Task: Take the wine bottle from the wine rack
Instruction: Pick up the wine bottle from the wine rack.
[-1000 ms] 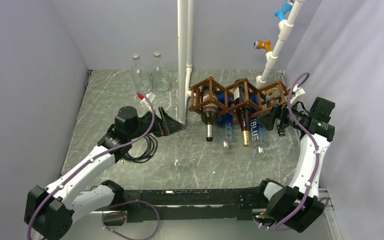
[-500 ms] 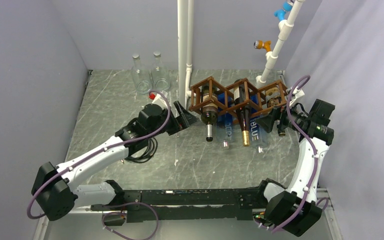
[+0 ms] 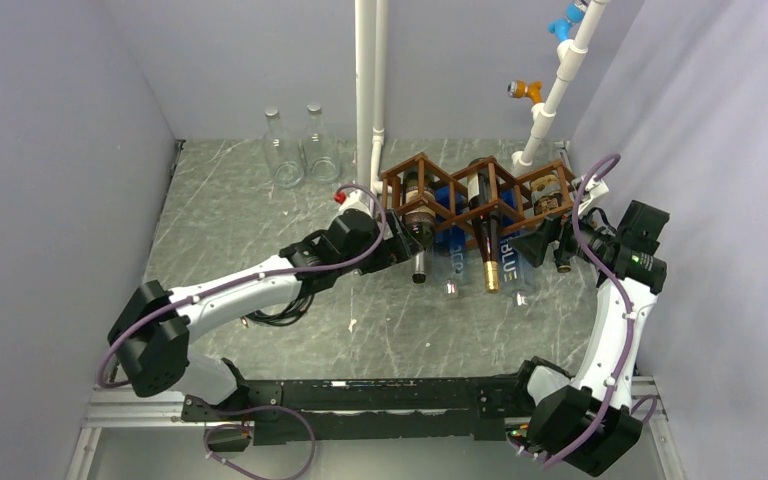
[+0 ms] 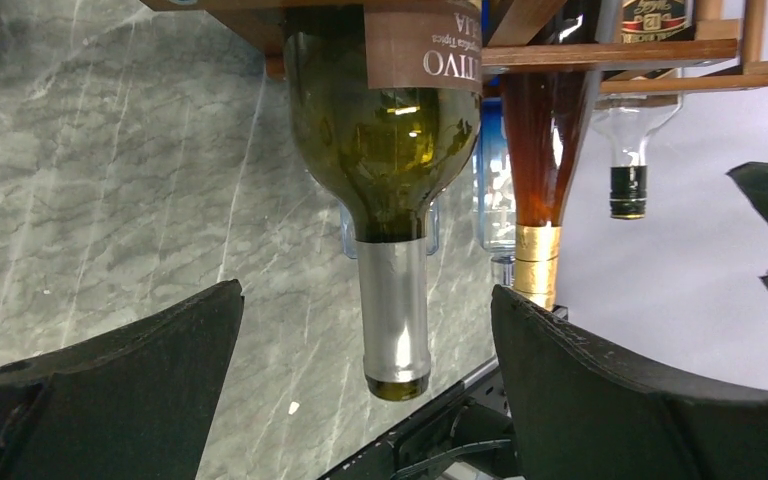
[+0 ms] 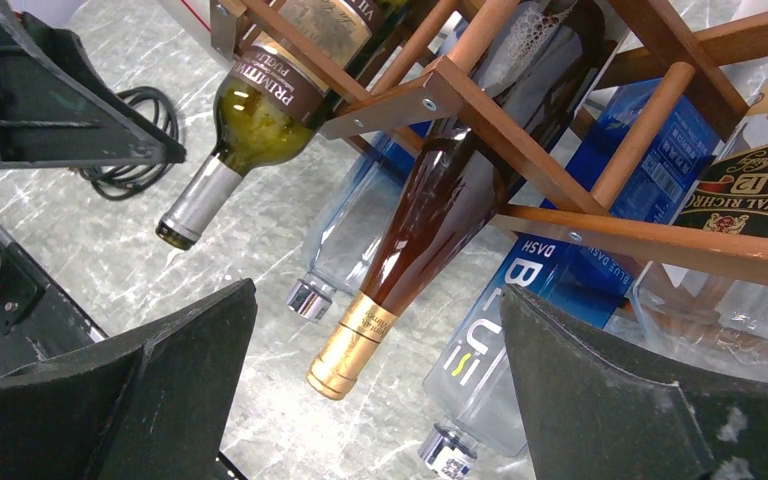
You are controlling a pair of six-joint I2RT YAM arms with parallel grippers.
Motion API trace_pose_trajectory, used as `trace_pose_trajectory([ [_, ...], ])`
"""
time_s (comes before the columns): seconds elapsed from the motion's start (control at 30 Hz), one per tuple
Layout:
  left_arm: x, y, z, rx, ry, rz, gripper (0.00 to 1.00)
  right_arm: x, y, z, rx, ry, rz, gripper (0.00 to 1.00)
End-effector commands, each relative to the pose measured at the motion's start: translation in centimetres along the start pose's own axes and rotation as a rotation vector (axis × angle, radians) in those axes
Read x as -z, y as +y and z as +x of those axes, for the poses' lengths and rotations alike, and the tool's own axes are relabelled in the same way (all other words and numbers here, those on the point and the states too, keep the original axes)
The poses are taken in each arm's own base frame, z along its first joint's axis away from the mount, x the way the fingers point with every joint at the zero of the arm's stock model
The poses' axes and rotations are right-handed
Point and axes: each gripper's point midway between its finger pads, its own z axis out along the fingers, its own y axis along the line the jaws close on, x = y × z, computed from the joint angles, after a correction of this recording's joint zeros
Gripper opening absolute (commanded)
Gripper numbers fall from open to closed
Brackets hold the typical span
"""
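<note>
The brown wooden wine rack stands at the back right of the table. A green wine bottle with a silver-capped neck lies in its left cell, neck toward me. My left gripper is open at that neck. In the left wrist view the silver neck hangs beyond the two black fingers without touching either. An amber bottle with gold foil lies in the middle cell. My right gripper is open just off the rack's right end, with nothing between its fingers.
Clear bottles with blue labels lie under the rack. A whisky bottle fills the right cell. Two empty glass bottles stand at the back left, a white pipe rises beside the rack, and a black cable coil lies under the left arm.
My left arm has swung right from beside the cable coil to the rack's left cell, and its open fingers are now just short of the green bottle's neck. The right arm has barely moved.
</note>
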Motion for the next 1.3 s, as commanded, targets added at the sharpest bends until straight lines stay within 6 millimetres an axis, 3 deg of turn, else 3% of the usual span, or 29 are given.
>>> trace_pose_trajectory([
  [0.0,-1.1,-2.3,-0.7,-0.024,-0.048,0.034,0.99,0.0,0.6,-0.9,0.045,-0.037,-0.027,0.94],
  [0.2,-3.0,-2.8,0.1,-0.077,-0.056,0.028,0.99,0.0,0.6,-0.9,0.047,-0.039,-0.027,0.94],
  [0.6,-6.6,-1.9,1.2,-0.102,-0.048,-0.032,0.98,-0.1,0.5,-0.7,0.046,-0.038,-0.029,0.94],
  [1.13,-7.6,-1.5,1.7,-0.133,-0.073,-0.075,0.82,-0.1,0.4,-0.6,0.046,-0.037,-0.027,0.94],
  [1.27,-7.4,-1.5,1.5,-0.147,-0.085,-0.094,0.72,-0.1,0.4,-0.6,0.047,-0.038,-0.027,0.94],
])
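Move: The green wine bottle lies in the rack with its neck towards the robot. Its middle is about 8 cm ahead of the left hand, 5 cm to the right and 5 cm lower. Level with it, a brown gold-necked bottle lies some 13 cm to its right; a blue-labelled bottle sits about 7 cm to its right, 3 cm nearer and 7 cm lower. From the right hand the green bottle is roughly 20 cm left, 8 cm ahead and 11 cm lower. Rightward and down together, about 5 cm each, with a smaller reach forward, the left hand eases its open fingers to either side of the green wine bottle where the neck meets the shoulder, rolling some 10 degrees so its left side rises. As it slows, the fingers begin to close, by about a quarter; no squeeze can be seen yet. ##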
